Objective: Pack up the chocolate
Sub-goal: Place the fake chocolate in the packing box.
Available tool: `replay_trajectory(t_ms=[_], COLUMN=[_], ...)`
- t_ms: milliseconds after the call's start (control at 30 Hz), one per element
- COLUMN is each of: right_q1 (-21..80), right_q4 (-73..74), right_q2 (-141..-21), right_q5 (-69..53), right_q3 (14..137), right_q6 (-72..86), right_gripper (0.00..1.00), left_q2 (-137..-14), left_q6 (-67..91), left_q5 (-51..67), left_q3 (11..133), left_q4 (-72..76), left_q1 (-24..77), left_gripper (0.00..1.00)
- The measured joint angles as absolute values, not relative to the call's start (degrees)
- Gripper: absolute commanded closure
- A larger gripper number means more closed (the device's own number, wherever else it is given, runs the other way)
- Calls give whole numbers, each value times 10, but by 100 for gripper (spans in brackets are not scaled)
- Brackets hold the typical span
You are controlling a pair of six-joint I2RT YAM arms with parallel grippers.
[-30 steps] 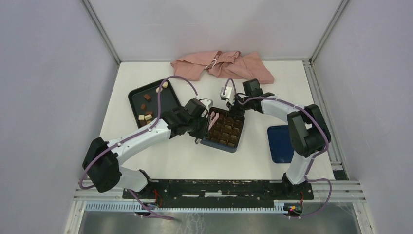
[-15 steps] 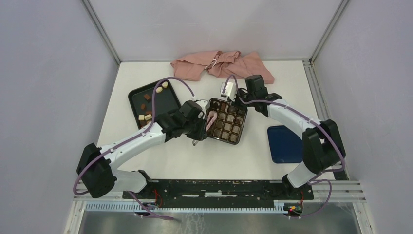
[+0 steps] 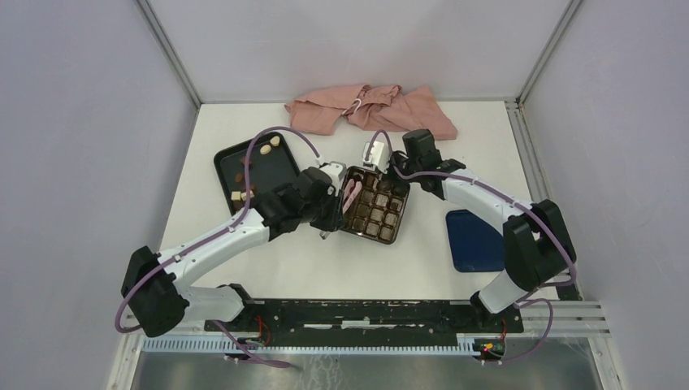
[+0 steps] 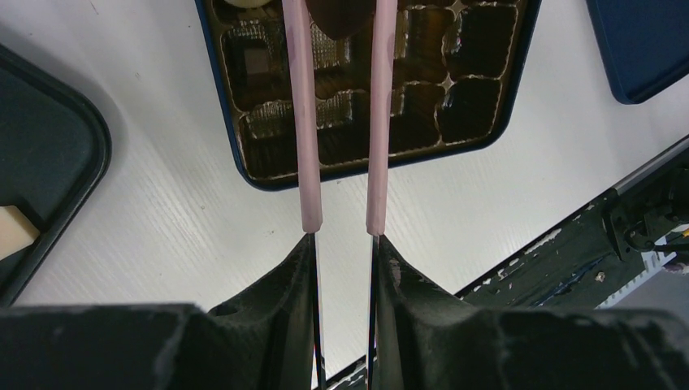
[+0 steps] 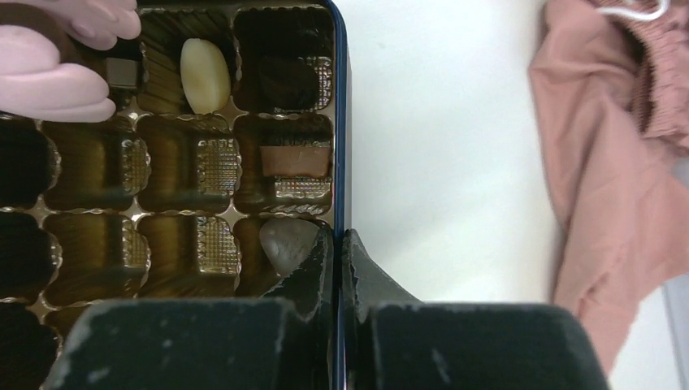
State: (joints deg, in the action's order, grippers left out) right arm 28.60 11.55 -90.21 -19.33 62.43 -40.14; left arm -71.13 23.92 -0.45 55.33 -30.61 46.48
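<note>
The dark blue box [image 3: 382, 215] with a brown gridded insert is held tilted mid-table, its far edge lifted. My right gripper [image 3: 380, 166] is shut on its blue wall [image 5: 339, 122] at the far edge; in the right wrist view the jaws [image 5: 338, 236] pinch that wall. Chocolate sits in nearby cells: a cream oval [image 5: 204, 75], a brown square [image 5: 295, 160], a dark round piece [image 5: 288, 244]. My left gripper [image 4: 344, 237] is shut on pink-tipped tongs [image 4: 302, 122]. The tongs reach over the box [image 4: 471, 97] with a dark chocolate [image 4: 341, 16] between their tips. More chocolate [image 3: 238, 195] lies on the black tray [image 3: 280, 166].
A pink cloth [image 3: 370, 110] lies crumpled at the table's far edge, just beyond the right gripper. A dark blue lid [image 3: 470, 240] rests flat to the right of the box. The black tray sits beyond the left arm [image 3: 236, 236].
The right gripper has closed on the box's far wall. The box has shifted away from the arm bases and turned slightly. The left gripper with the tongs stayed nearly still over it.
</note>
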Motion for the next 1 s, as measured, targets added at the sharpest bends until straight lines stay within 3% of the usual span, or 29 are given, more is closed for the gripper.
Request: replay_trajectory(t_ms=[367,600,1000], right_q1=[285,276,259], right_q4=[123,136,152], right_q2=[-982,-1005,-1012], right_q5=[-241,-269,-297], right_q3=[626,639,657], right_q6=[-346,-325,-315], right_gripper=[99,85,73], left_q2=[-760,-786,-802], left_q6=[239,239,239], left_q5=[-3,2,21], left_q3=[551,551,551], left_q4=[-297,-298,-299], left_q1=[465,465,465], left_gripper=[95,95,94])
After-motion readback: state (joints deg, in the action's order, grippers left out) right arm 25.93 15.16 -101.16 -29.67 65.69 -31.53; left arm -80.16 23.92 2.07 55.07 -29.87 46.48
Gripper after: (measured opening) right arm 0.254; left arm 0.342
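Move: The right hand grips the packing box's raised far rim; the box's middle is about 7 cm back, 4 cm left and 5 cm lower. The white oval chocolate in its cell is 3 cm back and 8 cm left of this hand. The left hand holds tongs; the same box's middle lies some 7 cm ahead, 9 cm right and 6 cm below it, and the tongs' dark round chocolate about 10 cm ahead and 5 cm right. Down and slightly back, the right hand lowers the far rim of the tilted packing box about 6.5 cm to the table, tipping its fingers down nearly 20 degrees, then opens them partway so that they still straddle the rim. Meanwhile the left hand sinks about 5 cm over the box with a slight tilt, keeping its grip on the tongs and the dark round chocolate still between their tips. ##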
